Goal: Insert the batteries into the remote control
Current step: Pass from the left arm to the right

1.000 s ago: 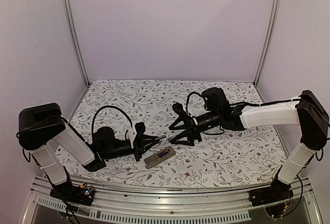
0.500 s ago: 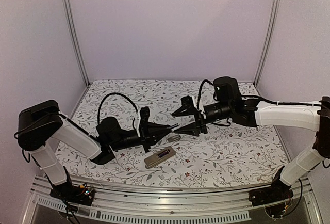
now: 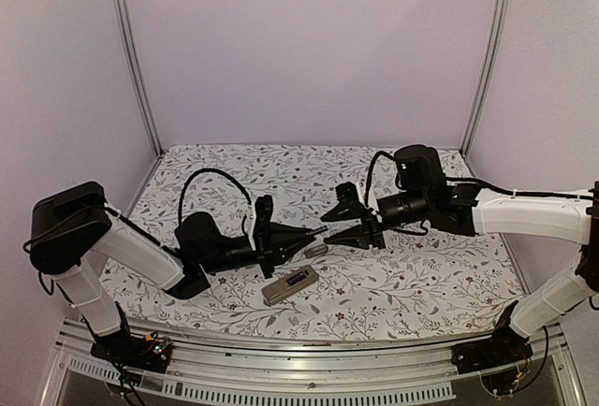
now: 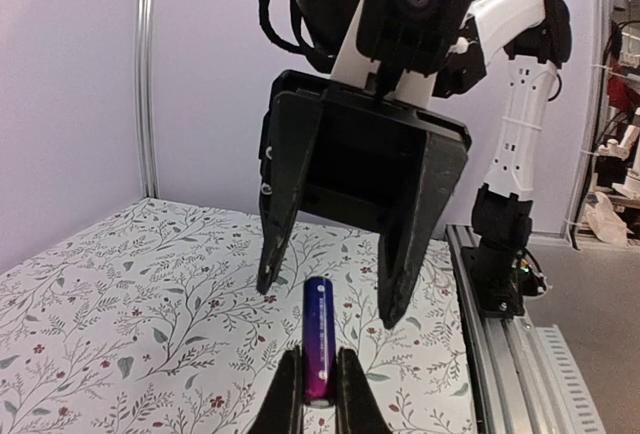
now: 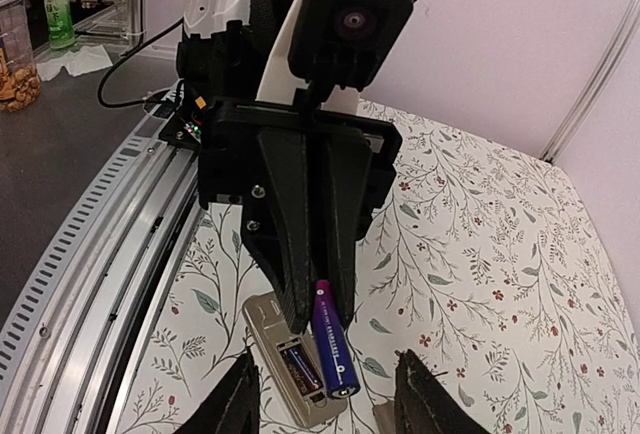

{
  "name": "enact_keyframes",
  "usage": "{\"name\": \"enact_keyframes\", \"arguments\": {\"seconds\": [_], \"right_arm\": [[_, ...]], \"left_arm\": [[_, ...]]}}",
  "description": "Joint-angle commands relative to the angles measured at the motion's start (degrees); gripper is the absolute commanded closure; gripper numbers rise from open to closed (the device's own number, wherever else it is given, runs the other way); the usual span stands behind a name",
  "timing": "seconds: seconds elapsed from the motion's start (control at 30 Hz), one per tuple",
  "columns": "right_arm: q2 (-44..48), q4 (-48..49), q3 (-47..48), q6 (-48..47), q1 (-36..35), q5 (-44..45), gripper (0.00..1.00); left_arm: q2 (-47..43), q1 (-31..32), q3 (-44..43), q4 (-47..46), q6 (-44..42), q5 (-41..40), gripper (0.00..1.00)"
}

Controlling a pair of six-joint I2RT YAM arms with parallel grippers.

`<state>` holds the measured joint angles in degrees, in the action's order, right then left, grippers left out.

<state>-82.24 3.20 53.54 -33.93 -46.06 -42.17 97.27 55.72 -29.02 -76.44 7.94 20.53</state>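
Observation:
A dark blue-purple battery (image 4: 318,339) is pinched at its near end by my left gripper (image 4: 318,354), which is shut on it and holds it level above the table. My right gripper (image 5: 327,356) faces it, open, with one finger on each side of the battery's (image 5: 333,349) free end and not touching it. In the top view the two grippers meet tip to tip, the left gripper (image 3: 314,231) against the right gripper (image 3: 328,227). The remote control (image 5: 275,339) lies back up below them, with another battery (image 5: 302,371) in its recess. From above the remote control (image 3: 289,284) lies near the front edge.
A small flat grey cover piece (image 3: 315,250) lies on the floral cloth between the remote and the grippers. The metal rail (image 3: 309,389) runs along the table's near edge. Pale walls and corner posts (image 3: 131,60) enclose the table.
My left gripper has risen and moved right with the battery, then held still. My right gripper has come to face it, and its jaws have narrowed round the battery's free end.

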Motion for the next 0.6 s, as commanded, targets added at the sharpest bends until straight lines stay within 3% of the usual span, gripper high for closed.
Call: {"name": "enact_keyframes", "arguments": {"seconds": [0.0,0.23,0.4,0.57], "right_arm": [[0.6,-0.8,-0.5,0.3,0.2,0.9,0.59],[0.0,-0.6,0.1,0.3,0.3,-0.5,0.75],[-0.2,-0.8,0.2,0.3,0.2,-0.7,0.8],[-0.8,-1.9,0.7,-0.1,0.0,-1.1,1.0]], "left_arm": [[-0.9,0.9,-0.8,-29.0,-0.7,-0.1,1.0],[-0.7,1.0,-0.8,-29.0,-0.6,-0.4,1.0],[-0.4,1.0,-0.7,-29.0,-0.4,0.0,1.0],[-0.3,1.1,-0.7,-29.0,-0.2,-0.1,1.0]]}}
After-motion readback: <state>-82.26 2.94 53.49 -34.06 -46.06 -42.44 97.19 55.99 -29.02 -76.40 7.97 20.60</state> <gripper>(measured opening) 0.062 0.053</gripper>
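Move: The battery, already pinched at one end by the left fingers, has its middle about 2 cm to that hand's right and 1 cm ahead, level with it. From the right hand its middle is about 2 cm to the left, with the free end already between the open fingertips. The remote control lies some 19 cm below the left hand, 3 cm ahead and 4 cm to its left; the battery cover is roughly 15 cm ahead of the left hand, 1 cm to its right, also on the table. The right hand stays in place around the battery's free end, without turning, and steadily shuts its fingers from a little under half open to nearly closed, its two pads coming in from either side until they pinch that end. The left hand also stays put, well above the table with its fingers pointing right, and keeps its grip on the other end, so that both hands hold the battery tip to tip, roughly 4 cm apart. ##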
